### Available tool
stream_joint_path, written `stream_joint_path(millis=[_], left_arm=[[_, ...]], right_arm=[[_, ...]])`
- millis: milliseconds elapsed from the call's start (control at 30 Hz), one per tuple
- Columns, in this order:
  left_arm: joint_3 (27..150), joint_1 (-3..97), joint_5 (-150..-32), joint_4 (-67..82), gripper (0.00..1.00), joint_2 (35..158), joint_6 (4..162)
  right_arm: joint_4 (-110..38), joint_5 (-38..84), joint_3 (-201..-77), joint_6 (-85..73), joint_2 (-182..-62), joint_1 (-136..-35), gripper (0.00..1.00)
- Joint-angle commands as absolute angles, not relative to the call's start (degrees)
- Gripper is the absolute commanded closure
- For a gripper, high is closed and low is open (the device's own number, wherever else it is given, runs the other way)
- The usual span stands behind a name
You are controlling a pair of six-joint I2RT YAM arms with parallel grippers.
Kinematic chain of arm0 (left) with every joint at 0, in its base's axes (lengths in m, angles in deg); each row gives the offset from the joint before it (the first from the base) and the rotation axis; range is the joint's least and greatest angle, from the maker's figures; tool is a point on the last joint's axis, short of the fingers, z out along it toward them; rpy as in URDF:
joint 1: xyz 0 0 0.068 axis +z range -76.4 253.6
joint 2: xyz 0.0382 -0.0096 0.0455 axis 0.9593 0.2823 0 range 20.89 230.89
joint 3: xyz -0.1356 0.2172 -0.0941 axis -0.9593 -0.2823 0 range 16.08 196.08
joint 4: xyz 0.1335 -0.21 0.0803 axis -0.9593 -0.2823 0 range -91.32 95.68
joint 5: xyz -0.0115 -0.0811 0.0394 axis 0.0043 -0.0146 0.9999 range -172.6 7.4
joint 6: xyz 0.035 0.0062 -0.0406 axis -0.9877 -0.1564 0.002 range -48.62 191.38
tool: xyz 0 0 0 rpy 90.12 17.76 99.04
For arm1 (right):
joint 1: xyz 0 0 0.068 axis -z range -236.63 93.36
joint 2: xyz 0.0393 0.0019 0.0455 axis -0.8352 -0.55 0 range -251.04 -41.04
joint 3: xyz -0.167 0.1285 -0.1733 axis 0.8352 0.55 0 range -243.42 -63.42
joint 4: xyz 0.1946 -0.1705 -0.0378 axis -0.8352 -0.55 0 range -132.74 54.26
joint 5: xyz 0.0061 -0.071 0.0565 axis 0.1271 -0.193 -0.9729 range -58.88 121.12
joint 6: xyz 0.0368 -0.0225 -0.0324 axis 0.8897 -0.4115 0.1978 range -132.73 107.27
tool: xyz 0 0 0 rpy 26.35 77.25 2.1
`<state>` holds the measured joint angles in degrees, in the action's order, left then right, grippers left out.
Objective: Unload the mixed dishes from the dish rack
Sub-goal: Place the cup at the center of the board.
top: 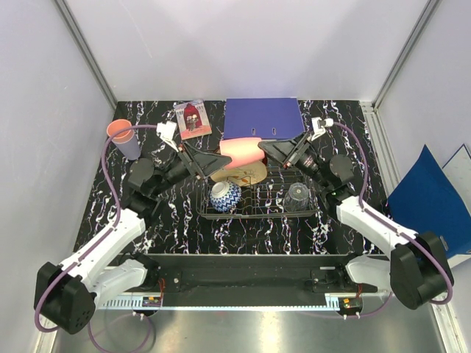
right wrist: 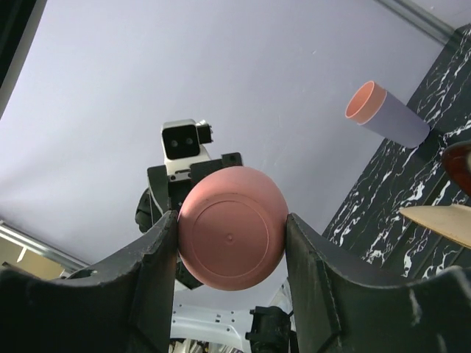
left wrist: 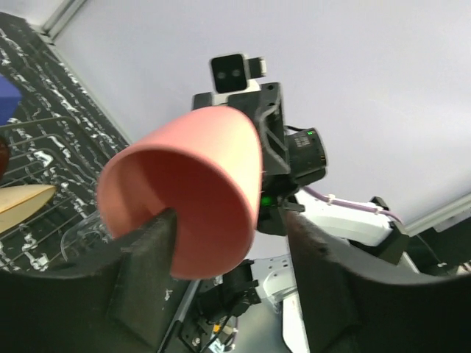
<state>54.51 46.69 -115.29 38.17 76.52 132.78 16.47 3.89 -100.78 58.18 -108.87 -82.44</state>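
A pink cup [top: 241,150] hangs on its side above the dish rack [top: 257,212], between both grippers. My right gripper [right wrist: 232,224] is shut on the cup's round base [right wrist: 232,226], one finger on each side. My left gripper [left wrist: 229,220] faces the cup's mouth [left wrist: 180,198]. One of its fingers [left wrist: 147,257] reaches into the rim and the other [left wrist: 331,279] stands apart from the cup wall, so it is open. In the rack sit a blue-white bowl [top: 225,196], a clear glass [top: 298,193] and a cream plate [top: 247,175].
A lilac cup [top: 126,141] with a pink cup inside it stands on the table at the far left, and also shows in the right wrist view [right wrist: 390,116]. A blue binder [top: 263,118] and a small picture card [top: 193,119] lie behind the rack.
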Motion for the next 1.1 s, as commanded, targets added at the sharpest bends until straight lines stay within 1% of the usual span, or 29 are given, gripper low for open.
stream_joint_path(millis=[0, 67, 100, 167, 200, 233, 300, 333, 367, 400, 433, 467, 500, 533, 567, 600, 633, 700, 733, 767, 800, 833, 867, 900, 933, 1033, 1067], left_arm=[[55.5, 46.5, -117.7, 45.1, 0.51, 77.7, 133.5], [55.5, 46.5, -118.3, 46.3, 0.60, 78.6, 134.0], [55.4, 46.5, -118.5, 46.8, 0.68, 79.2, 134.2], [55.1, 46.5, -118.8, 47.9, 0.79, 79.6, 134.7], [55.0, 46.4, -118.7, 47.9, 0.95, 79.9, 134.7], [55.0, 46.4, -118.7, 47.7, 1.00, 79.9, 134.7], [55.4, 46.5, -118.2, 45.9, 1.00, 79.9, 134.1], [56.1, 46.5, -118.0, 43.4, 1.00, 79.6, 132.8], [57.1, 46.7, -117.0, 40.6, 1.00, 79.2, 131.5], [58.6, 47.5, -115.8, 36.2, 1.00, 77.7, 127.0], [63.0, 48.1, -114.0, 24.3, 1.00, 76.8, 123.9], [65.4, 48.8, -107.8, 18.2, 1.00, 75.0, 120.8], [67.9, 50.6, -104.3, 12.8, 1.00, 74.4, 115.5], [73.1, 51.5, -97.6, 3.2, 1.00, 74.2, 113.1], [76.0, 53.6, -94.4, -1.2, 1.00, 75.1, 111.2], [79.1, 54.3, -90.7, -5.3, 1.00, 76.1, 107.5], [85.8, 54.4, -80.3, -13.5, 1.00, 77.4, 105.6], [93.8, 55.4, -71.9, -20.7, 1.00, 82.0, 102.5], [96.5, 56.3, -65.4, -22.9, 1.00, 83.9, 102.2], [99.4, 58.5, -63.1, -25.1, 1.00, 88.1, 102.1], [105.0, 59.6, -61.2, -29.5, 1.00, 90.5, 102.3], [107.6, 60.8, -57.5, -31.6, 1.00, 94.8, 102.8], [109.9, 63.1, -56.2, -33.1, 1.00, 96.9, 102.9], [113.9, 64.3, -55.5, -35.5, 1.00, 98.8, 103.1], [115.6, 65.3, -54.7, -36.6, 1.00, 102.5, 103.4], [123.0, 69.3, -54.4, -41.1, 1.00, 108.3, 103.6], [125.5, 71.4, -55.2, -43.0, 1.00, 112.5, 104.2]], right_arm=[[20.7, 0.8, -103.5, 59.4, -110.6, -82.3, 1.00], [20.0, 0.4, -103.8, 59.2, -111.5, -82.2, 1.00], [18.9, -0.3, -103.9, 59.0, -112.0, -82.2, 1.00], [18.5, -0.8, -104.2, 58.7, -112.8, -82.2, 1.00], [18.4, -1.0, -104.0, 58.6, -113.1, -82.2, 1.00], [18.4, -1.1, -103.9, 58.6, -113.2, -82.3, 1.00], [17.0, -1.1, -104.0, 58.2, -112.6, -82.2, 1.00], [15.5, -1.1, -104.5, 57.0, -112.1, -82.3, 0.91], [11.5, -1.0, -104.9, 55.7, -111.4, -82.3, 0.46], [8.7, -0.8, -106.2, 52.3, -109.5, -82.3, 0.20], [4.9, -0.2, -107.1, 50.3, -108.2, -82.2, 0.07], [-4.1, 3.0, -108.1, 48.1, -106.7, -82.2, 0.01], [-8.8, 4.9, -109.9, 43.5, -103.6, -82.2, 0.00], [-12.9, 7.1, -110.7, 41.2, -102.1, -82.2, 0.00], [-19.5, 11.3, -111.3, 39.2, -100.5, -82.2, 0.00], [-22.1, 13.3, -111.8, 36.2, -97.8, -82.2, 0.00], [-23.9, 15.3, -111.8, 35.1, -96.6, -82.3, 0.00], [-26.9, 19.2, -111.1, 33.6, -93.7, -82.2, 0.00], [-28.8, 20.9, -110.8, 33.2, -93.0, -82.2, 0.00], [-29.8, 21.4, -110.7, 32.8, -92.0, -82.3, 0.00], [-31.1, 21.9, -110.7, 32.5, -91.6, -82.2, 0.00], [-33.9, 22.9, -110.8, 32.0, -91.2, -82.2, 0.00], [-35.4, 23.5, -111.1, 31.3, -90.4, -82.2, 0.00], [-37.5, 24.0, -111.1, 30.9, -89.9, -82.2, 0.00], [-39.9, 24.8, -111.1, 30.4, -89.3, -82.2, 0.00], [-43.5, 26.1, -110.9, 28.8, -86.8, -82.3, 0.00], [-44.3, 26.2, -110.7, 27.8, -85.4, -82.2, 0.00]])
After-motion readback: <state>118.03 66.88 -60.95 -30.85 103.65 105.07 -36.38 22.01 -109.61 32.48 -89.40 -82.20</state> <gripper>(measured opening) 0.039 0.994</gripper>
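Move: Up in the air between the grippers, the coral cup lies on its side, held by the right fingers with its middle about 5 cm to that hand's left. The open left fingers straddle its rim wall, the cup's middle some 5 cm right and 1 ahead. From the left hand, the cup stack stands about 35 cm left, 19 ahead and 28 below; the patterned bowl is almost straight below, 28 down, and the plates 10 ahead, 6 right and 24 down. Closing on the cup's rim wall, one finger inside and one outside, the left hand pinches it while the right still holds the base end. The right fingers then open wide and back off about 6 cm to the right; the left sweeps the cup left and forward towards the cup stack, rising and dipping slightly at the end, the wrist turning some 70 degrees counter-clockwise. ##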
